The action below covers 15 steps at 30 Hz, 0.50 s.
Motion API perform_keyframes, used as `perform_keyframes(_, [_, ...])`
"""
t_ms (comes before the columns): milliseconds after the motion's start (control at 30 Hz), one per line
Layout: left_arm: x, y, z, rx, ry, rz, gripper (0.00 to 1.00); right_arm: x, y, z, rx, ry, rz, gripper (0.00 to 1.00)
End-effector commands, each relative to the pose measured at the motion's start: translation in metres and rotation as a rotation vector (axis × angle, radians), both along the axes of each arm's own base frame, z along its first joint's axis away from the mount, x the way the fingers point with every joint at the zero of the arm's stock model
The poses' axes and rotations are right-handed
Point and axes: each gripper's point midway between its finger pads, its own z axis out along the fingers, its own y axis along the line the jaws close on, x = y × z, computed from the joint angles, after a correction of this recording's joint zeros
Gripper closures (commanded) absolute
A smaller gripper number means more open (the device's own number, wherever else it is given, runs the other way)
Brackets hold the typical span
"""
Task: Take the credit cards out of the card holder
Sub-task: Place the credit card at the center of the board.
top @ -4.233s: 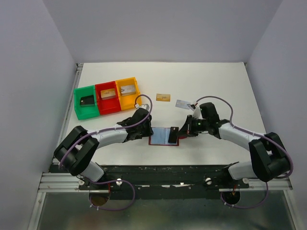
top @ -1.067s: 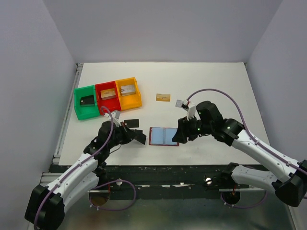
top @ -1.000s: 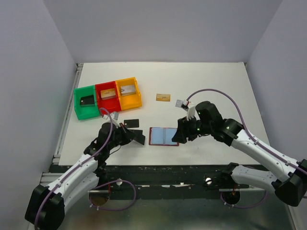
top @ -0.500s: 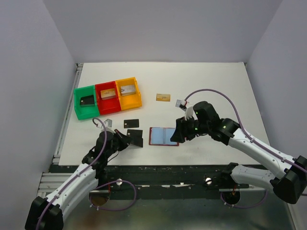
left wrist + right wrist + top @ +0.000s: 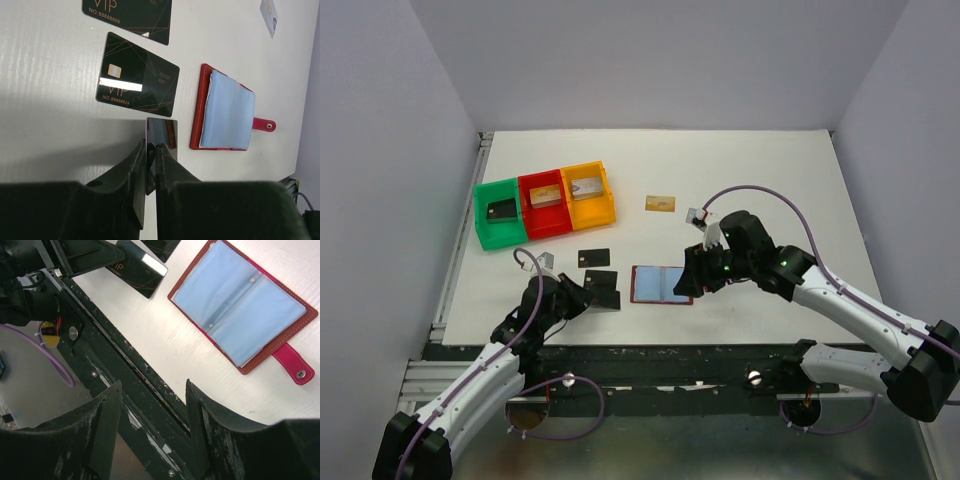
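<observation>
The maroon card holder (image 5: pixel 662 284) lies open and flat near the table's front edge, its light blue pockets (image 5: pixel 240 305) facing up and showing no card. Two black credit cards (image 5: pixel 594 257) (image 5: pixel 603 290) lie flat to its left, both seen in the left wrist view (image 5: pixel 127 17) (image 5: pixel 137 95). My left gripper (image 5: pixel 150 146) sits just before the nearer one, its jaws a sliver apart on a thin glossy black card (image 5: pixel 161 132) standing on edge. My right gripper (image 5: pixel 154 385) hovers open and empty over the front edge by the holder's snap tab (image 5: pixel 295 367). A gold card (image 5: pixel 660 203) and a silver card (image 5: pixel 698 215) lie farther back.
Green (image 5: pixel 483 232), red (image 5: pixel 548 228) and yellow (image 5: pixel 595 215) trays stand in a row at the back left, each with a card inside. The black front rail (image 5: pixel 125 385) runs under my right gripper. Purple cables loop over both arms.
The left arm has drawn back toward the near left, carrying its card away from the holder. About four seconds ago both grippers were at the holder. The right arm has risen and shifted.
</observation>
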Motion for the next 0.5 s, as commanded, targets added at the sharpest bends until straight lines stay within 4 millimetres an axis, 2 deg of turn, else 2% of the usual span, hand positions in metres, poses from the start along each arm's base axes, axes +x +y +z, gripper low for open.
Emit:
perform_keyframes(0, [-0.001, 0.009, -0.003, 0.046, 0.009, 0.018, 0.75, 0.002, 0.0, -0.005, -0.002, 0.006, -0.012, 0.39])
perform_keyframes(133, [0.003, 0.015, 0.004, 0.084, -0.008, 0.035, 0.69, 0.003, 0.0, -0.006, -0.009, 0.007, -0.015, 0.39])
perform_keyframes(367, [0.003, 0.025, 0.005, 0.138, 0.023, 0.069, 0.52, 0.004, -0.002, -0.011, -0.033, 0.011, -0.022, 0.39])
perform_keyframes(467, [0.005, 0.03, 0.012, 0.158, 0.017, 0.094, 0.46, 0.005, -0.005, -0.01, -0.039, 0.005, -0.033, 0.39])
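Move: The left fingers, already loosening, still have the third credit card by its left end, tilted; the card's middle and its spot on the board lie about 3 cm right of the left hand, 1 cm back and 2 cm below. From this hand the middle card lies 5 cm ahead and 2 cm right, the far card 10 cm straight ahead, and the open card holder 17 cm right and 3 cm ahead. From the right hand the third card is some 19 cm left, 3 cm back and 13 cm below. The left fingers keep spreading, from a narrow gap to about half open, and let go of the third card's left end just above the board, nearest the robot in the row of black cards. While they open, the left hand dips only a hair and then eases about 1.5 cm to its left, rising slightly at the end and rolling some 5 degrees so that its left side comes up, which leaves the open fingertips over the card. ##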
